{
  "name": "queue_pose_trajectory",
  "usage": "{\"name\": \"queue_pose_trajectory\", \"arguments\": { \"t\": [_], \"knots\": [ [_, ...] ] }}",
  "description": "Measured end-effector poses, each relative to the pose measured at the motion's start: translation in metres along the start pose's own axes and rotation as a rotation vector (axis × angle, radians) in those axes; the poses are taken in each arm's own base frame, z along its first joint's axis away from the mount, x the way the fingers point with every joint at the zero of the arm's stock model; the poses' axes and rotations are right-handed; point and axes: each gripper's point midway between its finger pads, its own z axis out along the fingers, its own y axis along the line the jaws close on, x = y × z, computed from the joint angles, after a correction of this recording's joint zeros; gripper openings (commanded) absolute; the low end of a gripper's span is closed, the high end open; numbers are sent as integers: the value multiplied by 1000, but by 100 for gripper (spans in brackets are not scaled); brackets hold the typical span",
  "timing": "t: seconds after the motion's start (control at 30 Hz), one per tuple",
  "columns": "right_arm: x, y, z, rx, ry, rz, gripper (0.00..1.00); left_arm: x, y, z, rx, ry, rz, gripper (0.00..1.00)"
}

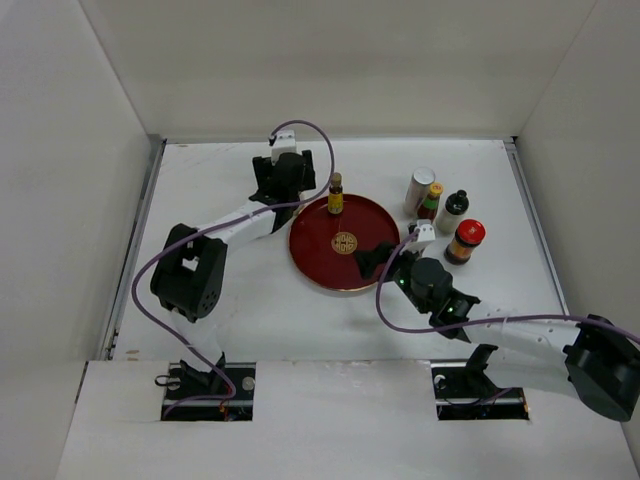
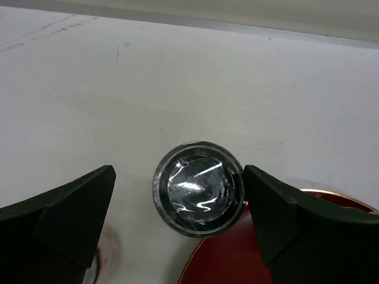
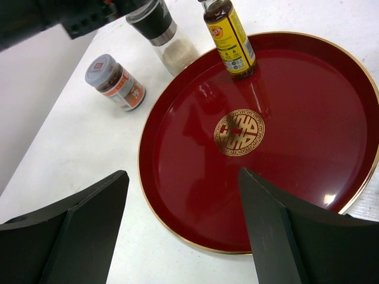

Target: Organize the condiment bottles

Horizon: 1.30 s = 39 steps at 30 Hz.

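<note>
A brown condiment bottle with a yellow label stands upright inside the far rim of the round red tray. My left gripper is open, its fingers on either side of a black-capped clear jar on the table just outside the rim. A silver-capped jar sits beside it. My right gripper hangs open and empty over the tray's near edge. Right of the tray stand a tall white bottle, a yellow-capped bottle, a black-capped bottle and a red-capped jar.
White walls enclose the table on the left, back and right. The left arm's purple cable loops over the table's left side, and the right arm's cable curls in front of the tray.
</note>
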Motion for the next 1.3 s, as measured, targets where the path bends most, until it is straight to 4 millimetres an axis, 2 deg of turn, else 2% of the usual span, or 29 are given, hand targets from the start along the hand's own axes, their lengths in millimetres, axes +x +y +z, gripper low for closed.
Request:
{"name": "queue_pose_trajectory", "arguments": {
  "t": [0.13,0.33,0.47,0.6,0.63,0.7,0.8,0.93,1.03,1.17,1.3],
  "knots": [
    [8,-2,2,9,20,-10,82,1,-13,11,31,5,-3,89],
    [17,-4,3,16,46,-29,83,20,-18,19,42,52,22,85],
    [17,-3,3,12,45,-29,83,22,-18,19,45,56,25,70],
    [17,-3,3,11,44,-33,83,23,-20,22,48,58,29,42],
    [17,-3,3,11,44,-33,83,22,-22,23,54,57,29,38],
    [17,-3,3,12,44,-35,83,23,-22,23,56,57,29,33],
    [15,-3,3,9,40,-33,84,21,-21,21,59,54,26,31],
    [15,-2,2,8,39,-32,84,12,-16,-1,71,40,33,31],
    [15,-2,2,8,38,-32,84,-14,-16,-27,95,-15,12,31],
    [15,-2,2,8,38,-32,84,-42,-33,-61,161,-96,-26,30],
    [15,-2,2,8,38,-32,84,-40,-62,-82,233,-106,-18,30]
  ]
}}
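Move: The black-capped bottle stands just in front of the left hand, about 2 cm ahead, 2 cm to its right, its middle some 7 cm below. The red tray's centre lies roughly 8 cm back and 14 cm to the right; the yellow-label bottle on the tray is about 12 cm right and 1 cm ahead. The lilac-lidded jar is 5 cm back, 6 cm left. From the right hand the black-capped bottle is about 23 cm ahead, 19 cm left. The left hand sinks 3 cm, pinches the black-capped bottle, then lifts it 9 cm, back and right towards the tray. ##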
